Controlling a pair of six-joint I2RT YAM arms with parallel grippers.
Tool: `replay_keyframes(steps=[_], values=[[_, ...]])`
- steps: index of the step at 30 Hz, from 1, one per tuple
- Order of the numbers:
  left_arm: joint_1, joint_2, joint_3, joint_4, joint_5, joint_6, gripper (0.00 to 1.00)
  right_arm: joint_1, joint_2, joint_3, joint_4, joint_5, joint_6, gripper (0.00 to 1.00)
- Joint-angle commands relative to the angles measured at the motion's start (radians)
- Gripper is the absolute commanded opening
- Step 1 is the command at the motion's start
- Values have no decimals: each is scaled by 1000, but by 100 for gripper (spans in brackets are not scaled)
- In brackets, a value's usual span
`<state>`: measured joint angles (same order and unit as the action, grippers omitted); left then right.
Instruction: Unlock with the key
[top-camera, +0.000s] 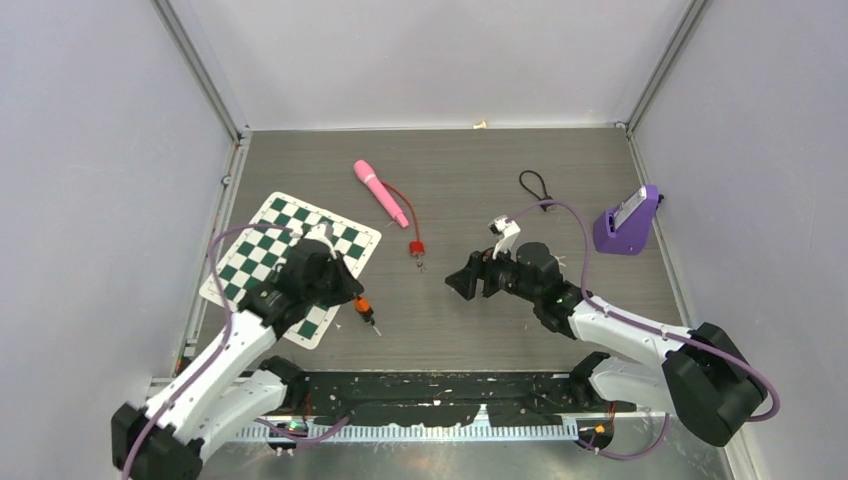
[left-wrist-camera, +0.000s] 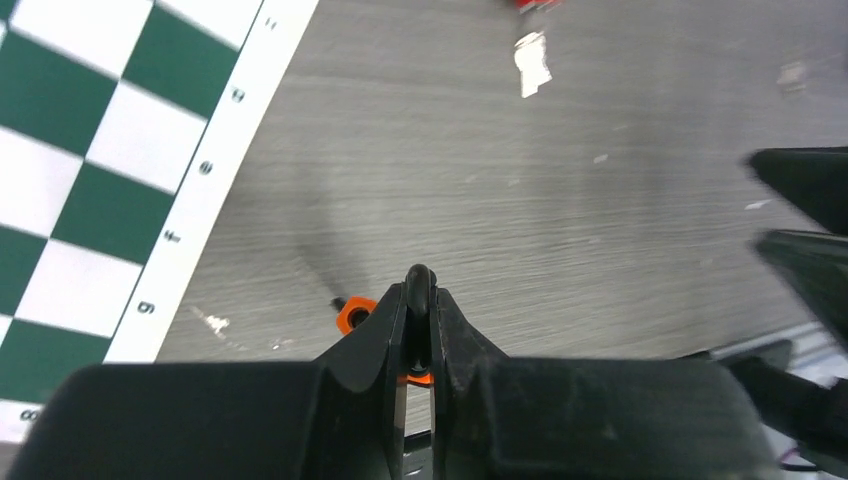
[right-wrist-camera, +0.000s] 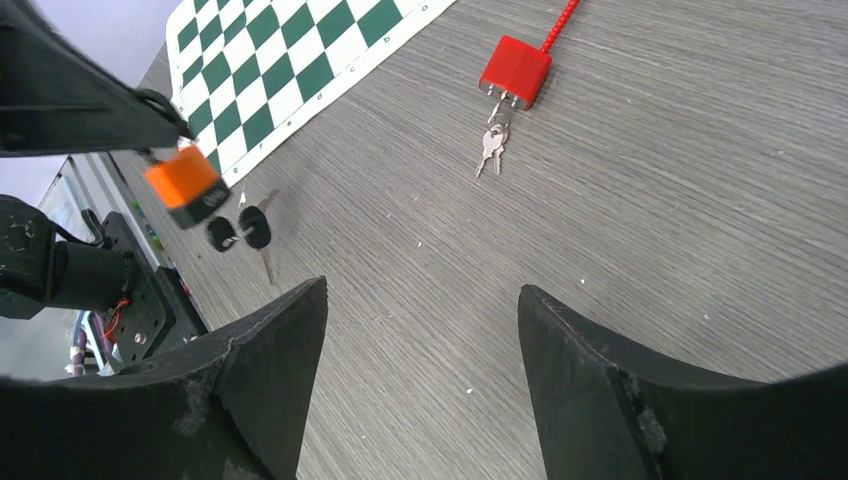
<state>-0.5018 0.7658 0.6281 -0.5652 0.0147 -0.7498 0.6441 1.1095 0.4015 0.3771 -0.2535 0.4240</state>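
My left gripper (left-wrist-camera: 420, 300) is shut on the black shackle (left-wrist-camera: 420, 283) of an orange padlock (top-camera: 363, 306), holding it just above the table beside the chessboard's near corner. Black-headed keys (right-wrist-camera: 240, 232) hang under the orange padlock (right-wrist-camera: 183, 183). A red padlock (right-wrist-camera: 515, 70) on a red cable lies flat mid-table, with small silver keys (right-wrist-camera: 491, 148) at its near end. My right gripper (top-camera: 462, 282) stands open and empty over bare table, to the right of the orange padlock and in front of the red padlock (top-camera: 415, 248). Its jaws point left.
A green-and-white chessboard mat (top-camera: 290, 262) lies at the left under my left arm. A pink handle (top-camera: 380, 192) sits at the red cable's far end. A black loop (top-camera: 535, 185) and a purple holder (top-camera: 630, 222) are at the back right. Walls enclose the table.
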Motion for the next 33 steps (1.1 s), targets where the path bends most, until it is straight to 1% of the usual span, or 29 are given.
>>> replay_keyframes(steps=[1,4,6,9,11,13,15,19,21,23,24,26,28,29,30,31,32,33], values=[[3,159,32,-12,-34,6,10,-2,-2,27,56,-30,0,76],[3,289,63,21,-61,-1,10,-1,-11,11,67,-36,1,76],[3,364,90,48,-67,-2,10,0,-5,9,81,-67,4,76],[3,484,125,140,-67,4,11,1,15,3,110,-98,18,75],[6,571,145,209,-41,10,12,4,32,1,133,-110,28,75],[13,650,160,291,36,18,12,5,50,0,160,-130,39,74],[21,709,158,372,78,8,12,10,72,2,187,-158,52,72],[30,787,156,481,84,13,17,22,111,4,229,-180,65,70],[34,807,161,501,60,34,22,22,117,0,236,-176,65,70],[41,814,164,509,30,54,31,23,117,-1,236,-168,59,70],[47,810,166,511,21,64,37,23,115,0,234,-159,56,70],[62,788,171,498,-4,71,55,23,107,1,217,-145,45,70],[70,749,178,478,-5,81,70,23,89,4,181,-109,28,71],[71,720,186,462,-5,84,76,23,71,11,146,-95,15,71],[71,688,190,443,-6,85,80,23,62,17,125,-58,8,73],[71,655,194,430,-6,84,82,23,42,34,66,-36,-11,73],[71,615,203,391,-5,80,84,23,32,45,34,14,-34,75],[71,576,215,352,-5,78,84,21,14,71,-36,39,-46,75]])
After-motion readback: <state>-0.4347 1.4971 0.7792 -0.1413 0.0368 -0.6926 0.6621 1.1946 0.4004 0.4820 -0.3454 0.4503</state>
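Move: The closed left hand already holds the orange padlock by its shackle, keys hanging. It goes for a bare patch of table about 7 cm ahead, 5 cm right and 13 cm below. The chessboard's middle is some 10 cm ahead and 14 cm left of the hand; the red lock's body is roughly 15 cm ahead and 11 cm right, both about table-low. From the empty right hand, that patch is about 4 cm ahead, 18 cm left and 11 cm down. Down first, nearly straight, for about 7 cm with the fingers tipping some 15 degrees steeper, then forward and rightward while still sinking, the left hand carries the padlock to the table beside the chessboard. Low down and still easing forward, it opens wide, lets go of the shackle and rises about 3 cm. The open right hand drifts slightly left, then starts back. ##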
